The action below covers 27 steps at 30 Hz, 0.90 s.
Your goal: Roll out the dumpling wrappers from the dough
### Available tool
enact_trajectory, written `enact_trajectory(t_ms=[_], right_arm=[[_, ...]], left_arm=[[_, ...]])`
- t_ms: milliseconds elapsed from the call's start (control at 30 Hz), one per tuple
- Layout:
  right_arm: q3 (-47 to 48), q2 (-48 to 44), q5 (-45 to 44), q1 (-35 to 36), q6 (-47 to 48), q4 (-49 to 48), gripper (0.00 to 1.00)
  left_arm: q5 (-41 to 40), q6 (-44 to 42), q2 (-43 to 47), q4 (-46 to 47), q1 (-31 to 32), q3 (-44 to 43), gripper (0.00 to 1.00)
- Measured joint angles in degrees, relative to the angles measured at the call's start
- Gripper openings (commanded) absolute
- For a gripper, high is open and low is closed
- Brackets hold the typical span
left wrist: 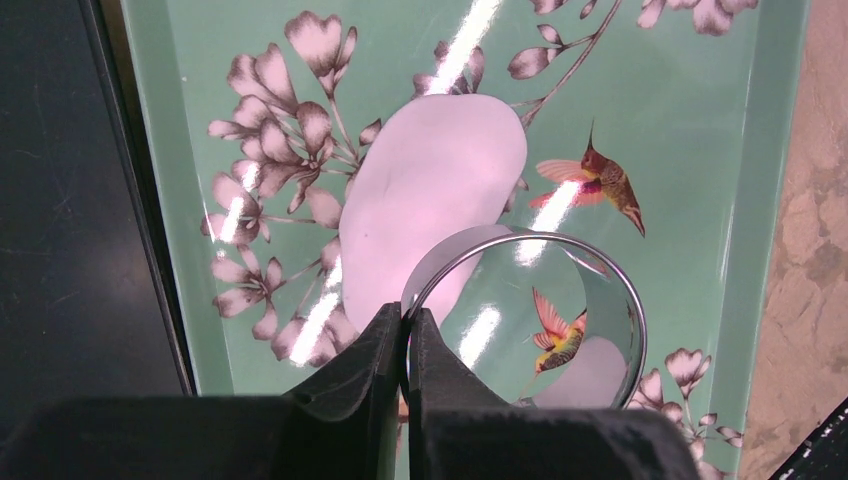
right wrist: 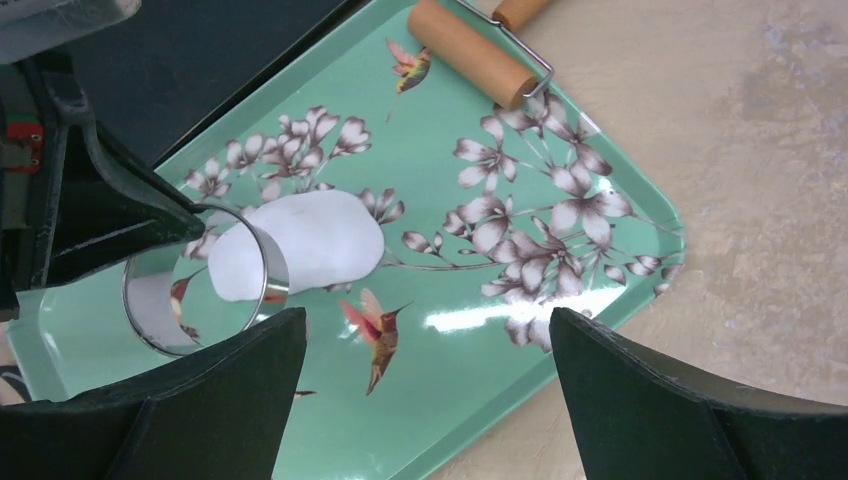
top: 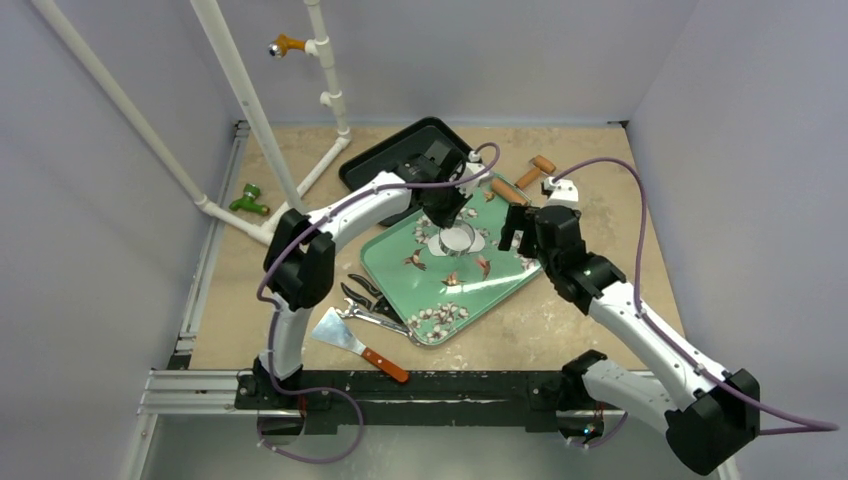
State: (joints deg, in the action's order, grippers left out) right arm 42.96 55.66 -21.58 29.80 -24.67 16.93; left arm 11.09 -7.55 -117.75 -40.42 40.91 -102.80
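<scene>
One dumpling wrapper (left wrist: 430, 200), a thin flat oval of white dough, lies on the green flowered tray (left wrist: 700, 150) toward its far side. My left gripper (left wrist: 407, 325) is shut on the wall of a shiny metal ring cutter (left wrist: 620, 290). The ring's rim overlaps one end of the dough (right wrist: 320, 235); I cannot tell if it presses in. From above, the left gripper (top: 445, 205) hangs over the ring (top: 457, 238). My right gripper (top: 517, 237) stands open and empty just right of it, over the tray's right part (right wrist: 500, 380).
A wooden rolling pin (right wrist: 470, 50) rests on the tray's far right rim. A black tray (top: 400, 150) sits behind the green one. Pruning shears (top: 365, 300) and an orange-handled scraper (top: 345, 335) lie near left. White pipes (top: 250, 110) cross the left.
</scene>
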Motion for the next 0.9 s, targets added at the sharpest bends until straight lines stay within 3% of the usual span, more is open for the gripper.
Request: enact_trajectory(t_ms=[233,433,667,900], right_arm=[[0.59,-2.19,0.11,-1.7,0.0,2.38,0.93],[0.59,-1.81,2.56,-1.75,-0.17,1.53,0.81],[2.93,10.88,8.2,-2.23,-2.32,-1.29,0.6],[6.8,23.32,12.39,-2.27,-4.57,-4.7,0.52]], left_arm=[[0.94,0.17,-5.42,-3.23,0.17,-7.06,0.0],[1.66,1.7,-9.77,-5.16,0.04,-10.97,0.0],[1.75,2.43,-11.41,-6.1,0.0,-11.93,0.0],[0.98,2.49,-11.45,-2.99,-0.72,-8.74,0.0]])
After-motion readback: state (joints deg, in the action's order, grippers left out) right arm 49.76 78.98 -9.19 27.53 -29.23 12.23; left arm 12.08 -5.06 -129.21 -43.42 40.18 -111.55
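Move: The left hand already holds the ring cutter by its wall, its centre some 2 cm back and 2 cm right. The dough lies about 2 cm ahead, 3 cm right and 10 cm below that hand; the black tray sits roughly 17 cm ahead and 8 cm left. From the right hand, the cutter is about 6 cm ahead, 11 cm left and 9 cm lower; the dough is 10 cm ahead and 10 cm left, the near roller 21 cm straight ahead, both some 17 cm down. Downward, the left hand lowers the ring cutter about 5 cm towards the dough, easing slightly forward and right and keeping its pinch. The right hand first drifts a little to the right and up, then swoops down about 7 cm, left and forward towards the cutter, tipping its fingers some 15 degrees further down and closing them to roughly half open, still clear of the ring. ##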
